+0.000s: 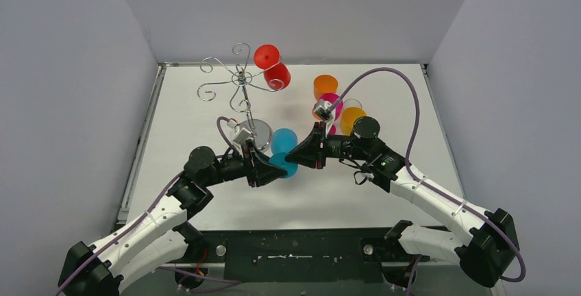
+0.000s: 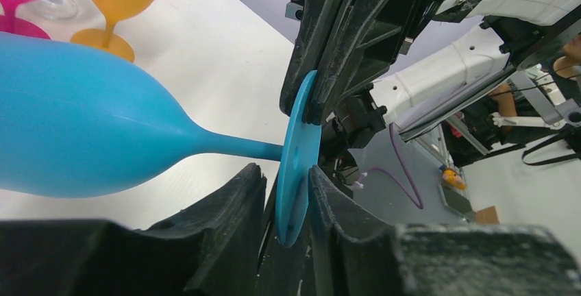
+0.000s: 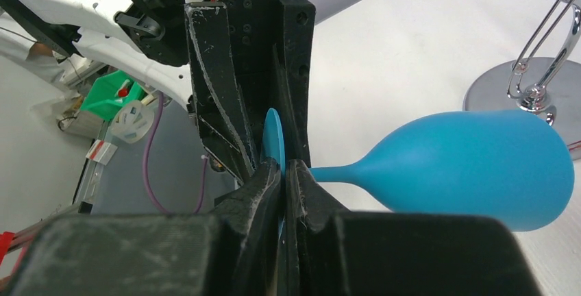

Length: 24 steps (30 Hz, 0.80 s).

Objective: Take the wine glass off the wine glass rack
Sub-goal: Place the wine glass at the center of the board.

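A blue wine glass (image 1: pixel 283 146) lies on its side in the air between my two grippers, its bowl (image 2: pixel 75 138) toward the far side. My right gripper (image 3: pixel 284 173) is shut on the glass's round foot (image 3: pixel 274 138). From the opposite side my left gripper (image 2: pixel 288 203) straddles that same foot (image 2: pixel 299 159), open, with a gap showing on one side. The wine glass rack (image 1: pixel 241 80) stands behind on its round shiny base (image 1: pixel 257 131), one red glass (image 1: pixel 272 66) hanging from its curled arms.
A cluster of glasses stands right of centre: an orange one (image 1: pixel 325 85), a pink one (image 1: pixel 331 104), a clear one (image 1: pixel 351 106) and another orange one (image 1: pixel 353 118). Grey walls close in the table on three sides.
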Each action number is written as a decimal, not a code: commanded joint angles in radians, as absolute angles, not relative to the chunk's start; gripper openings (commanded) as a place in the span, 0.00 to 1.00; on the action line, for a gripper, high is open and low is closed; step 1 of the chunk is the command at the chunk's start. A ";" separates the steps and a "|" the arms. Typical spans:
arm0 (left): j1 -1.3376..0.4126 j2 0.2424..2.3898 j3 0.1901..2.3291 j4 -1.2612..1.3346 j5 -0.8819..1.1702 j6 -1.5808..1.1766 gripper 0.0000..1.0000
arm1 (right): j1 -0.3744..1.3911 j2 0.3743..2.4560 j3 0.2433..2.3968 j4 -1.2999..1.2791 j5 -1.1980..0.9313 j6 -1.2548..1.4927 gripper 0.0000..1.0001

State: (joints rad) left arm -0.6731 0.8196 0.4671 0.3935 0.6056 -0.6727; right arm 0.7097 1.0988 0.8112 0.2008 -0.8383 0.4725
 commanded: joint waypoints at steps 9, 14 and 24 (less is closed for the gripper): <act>-0.696 0.817 0.465 0.525 0.608 -0.665 0.00 | 0.721 1.053 0.810 0.306 -0.837 0.451 0.20; -0.706 0.772 0.453 0.453 0.626 -0.516 0.00 | 0.698 1.024 0.885 0.110 -0.648 0.372 0.74; -0.745 0.667 0.450 0.060 0.711 0.018 0.00 | 0.348 1.076 0.920 0.072 -0.739 0.554 0.87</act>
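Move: The blue wine glass hangs bowl forward and down, its foot already pinched by the right fingers and standing between the left ones, which are partly open; its middle lies some 6 cm ahead, 1 cm right and 4 cm below the left hand, and 5 cm ahead, 2 cm left and 6 cm below the right. About 20 cm below the right hand stand the pink glass, 22 cm ahead and 12 cm right, and the yellow one, 18 cm ahead and 19 cm right. The left fingers shut on the foot's rim and take the blue glass while the right still pinches it; only then do the right fingers open wide, come free and swing off forward about 10 cm and 7 cm to the right, turning clockwise towards the pink and yellow glasses. Once it alone has the foot, the left hand draws back and down a few centimetres and rolls some 20 degrees, so that the bowl end tips upward. ##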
